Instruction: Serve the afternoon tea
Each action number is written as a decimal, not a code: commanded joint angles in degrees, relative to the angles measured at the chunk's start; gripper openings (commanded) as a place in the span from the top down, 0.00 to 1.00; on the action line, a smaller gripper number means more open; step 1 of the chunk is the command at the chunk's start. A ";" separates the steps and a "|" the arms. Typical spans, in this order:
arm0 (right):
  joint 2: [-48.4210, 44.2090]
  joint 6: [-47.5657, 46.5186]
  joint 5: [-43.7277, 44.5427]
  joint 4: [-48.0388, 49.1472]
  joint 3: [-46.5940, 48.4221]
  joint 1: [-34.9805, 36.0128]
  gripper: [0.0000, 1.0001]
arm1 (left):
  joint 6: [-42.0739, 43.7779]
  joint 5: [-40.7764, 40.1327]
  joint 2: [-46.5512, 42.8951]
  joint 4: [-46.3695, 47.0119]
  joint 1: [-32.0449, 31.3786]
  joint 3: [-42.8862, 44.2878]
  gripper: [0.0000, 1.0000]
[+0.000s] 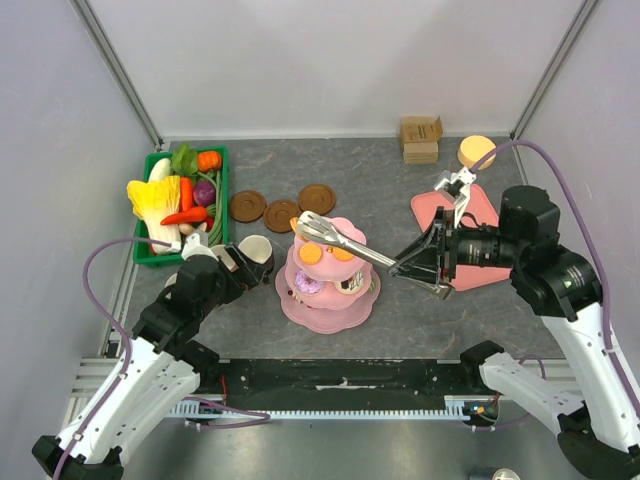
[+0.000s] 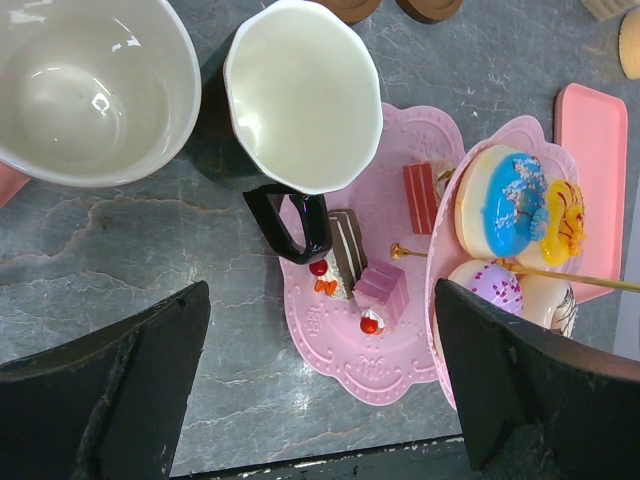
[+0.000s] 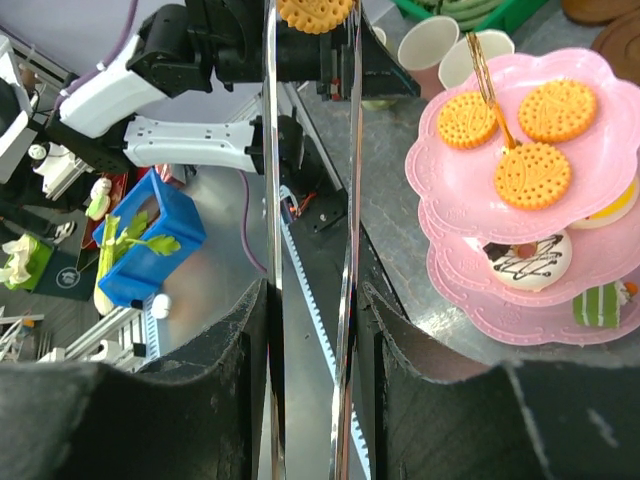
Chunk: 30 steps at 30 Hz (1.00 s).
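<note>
The pink tiered stand (image 1: 300,308) (image 3: 440,170) holds three orange biscuits (image 3: 533,175) on top, donuts (image 2: 500,200) on the middle tier and cake bits (image 2: 382,292) at the bottom. My right gripper (image 1: 425,262) (image 3: 315,300) is shut on metal tongs (image 1: 345,243) (image 3: 350,150). The tong tips pinch another orange biscuit (image 3: 315,12) over the stand's far left side. My left gripper (image 1: 228,258) (image 2: 320,380) hangs open and empty over the table, left of the stand. Ahead of it stand a dark mug (image 2: 305,95) and a pale mug (image 2: 90,85).
Three brown saucers (image 1: 282,215) lie behind the stand. A green basket of toy vegetables (image 1: 180,200) sits at the far left. A pink tray (image 1: 478,272) lies under the right arm, with a yellow disc (image 1: 477,152) and cardboard boxes (image 1: 420,138) behind it.
</note>
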 commanded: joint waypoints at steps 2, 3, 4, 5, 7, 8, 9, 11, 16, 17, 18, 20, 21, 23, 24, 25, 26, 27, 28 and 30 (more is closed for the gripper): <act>0.58 -0.93 3.24 -1.58 -1.85 3.58 0.67 | -1.51 -1.45 -0.27 0.21 0.19 1.59 0.01; 0.58 -0.93 4.21 -2.11 -2.21 4.55 0.67 | -1.51 -1.54 -0.09 0.21 0.19 1.68 0.01; 0.66 -0.93 5.27 -2.81 -2.38 5.51 0.67 | -1.43 -1.45 -0.01 0.12 0.19 1.68 0.00; 0.58 -0.93 6.32 -2.90 -2.73 6.48 0.67 | -1.51 -1.54 0.08 0.12 0.19 1.59 0.01; 0.05 -1.02 9.04 -3.34 -2.74 8.24 0.67 | -1.60 -1.63 0.00 0.12 0.19 1.42 0.01; -0.12 -0.93 10.01 -3.69 -2.65 8.77 0.67 | -1.69 -1.71 0.00 0.12 0.19 1.24 0.01; -0.30 -0.85 10.63 -3.87 -2.56 9.04 0.67 | -1.78 -1.63 0.08 0.12 0.19 1.15 0.01; -0.30 -1.37 11.34 -4.48 -2.74 9.30 0.67 | -1.78 -1.63 0.17 0.12 0.19 0.98 0.01; 0.93 -4.18 17.57 -10.71 -2.12 10.70 0.67 | -1.60 -1.36 0.08 -0.32 0.19 0.98 0.01; 0.93 -4.97 18.71 -12.03 -1.86 10.88 0.67 | -1.69 -1.45 -0.18 -0.49 0.19 0.89 0.01; 0.84 -5.41 19.77 -12.74 -1.51 10.97 0.67 | -1.78 -1.36 -0.35 -0.58 0.19 0.71 0.00; 0.75 -5.76 20.57 -13.54 -0.98 11.06 0.67 | -2.04 -1.36 -0.70 -0.67 0.11 0.36 0.01; 0.67 -5.85 20.40 -13.63 -0.80 11.06 0.67 | -2.21 -1.28 -0.88 -0.67 0.19 0.27 0.01; 0.84 -6.46 20.48 -14.06 -0.54 11.06 0.67 | -2.30 -1.19 -1.15 -0.67 0.19 -0.16 0.00; 1.19 -6.82 20.57 -14.42 -0.28 11.15 0.67 | -2.30 -1.19 -1.06 -0.67 0.19 -0.17 0.01; 1.37 -7.08 20.83 -15.20 -0.10 11.15 0.66 | -2.30 -1.19 -1.15 -0.76 0.19 -0.17 0.01; 1.63 -7.61 21.27 -15.82 0.34 11.23 0.66 | -2.30 -1.27 -1.15 -0.85 0.11 -0.17 0.01; 1.81 -7.87 21.97 -16.61 0.78 11.24 0.65 | -2.30 -1.19 -1.23 -0.85 0.19 -0.25 0.01; 1.81 -8.22 22.59 -17.05 1.13 11.24 0.65 | -2.30 -1.27 -1.23 -0.85 0.11 -0.25 0.01; 1.98 -8.66 23.21 -17.84 1.83 11.24 0.64 | -2.30 -1.45 -1.23 -0.85 0.19 -0.17 0.01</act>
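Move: The right hand already holds the tongs with a biscuit at their tip. The free spot near the front of the stand's top tier lies about 9 cm left of the right hand, 4 cm ahead and 15 cm below. The left biscuit there is some 12 cm left and 5 ahead, the right one 7 left and 6 ahead, the far one 9 left and 9 ahead. From the idle left hand, the spot lies about 17 cm right, 4 cm back and 7 cm higher. Lower the right gripper about 8.5 cm, keeping its hold on the tongs, and tip its left-pointing fingers down some 20 degrees so that the biscuit at the tongs' tip sinks towards the free spot at the front of the top tier. Ease about 1 cm left on the way down, then draw back right by 2 to 3 cm. ##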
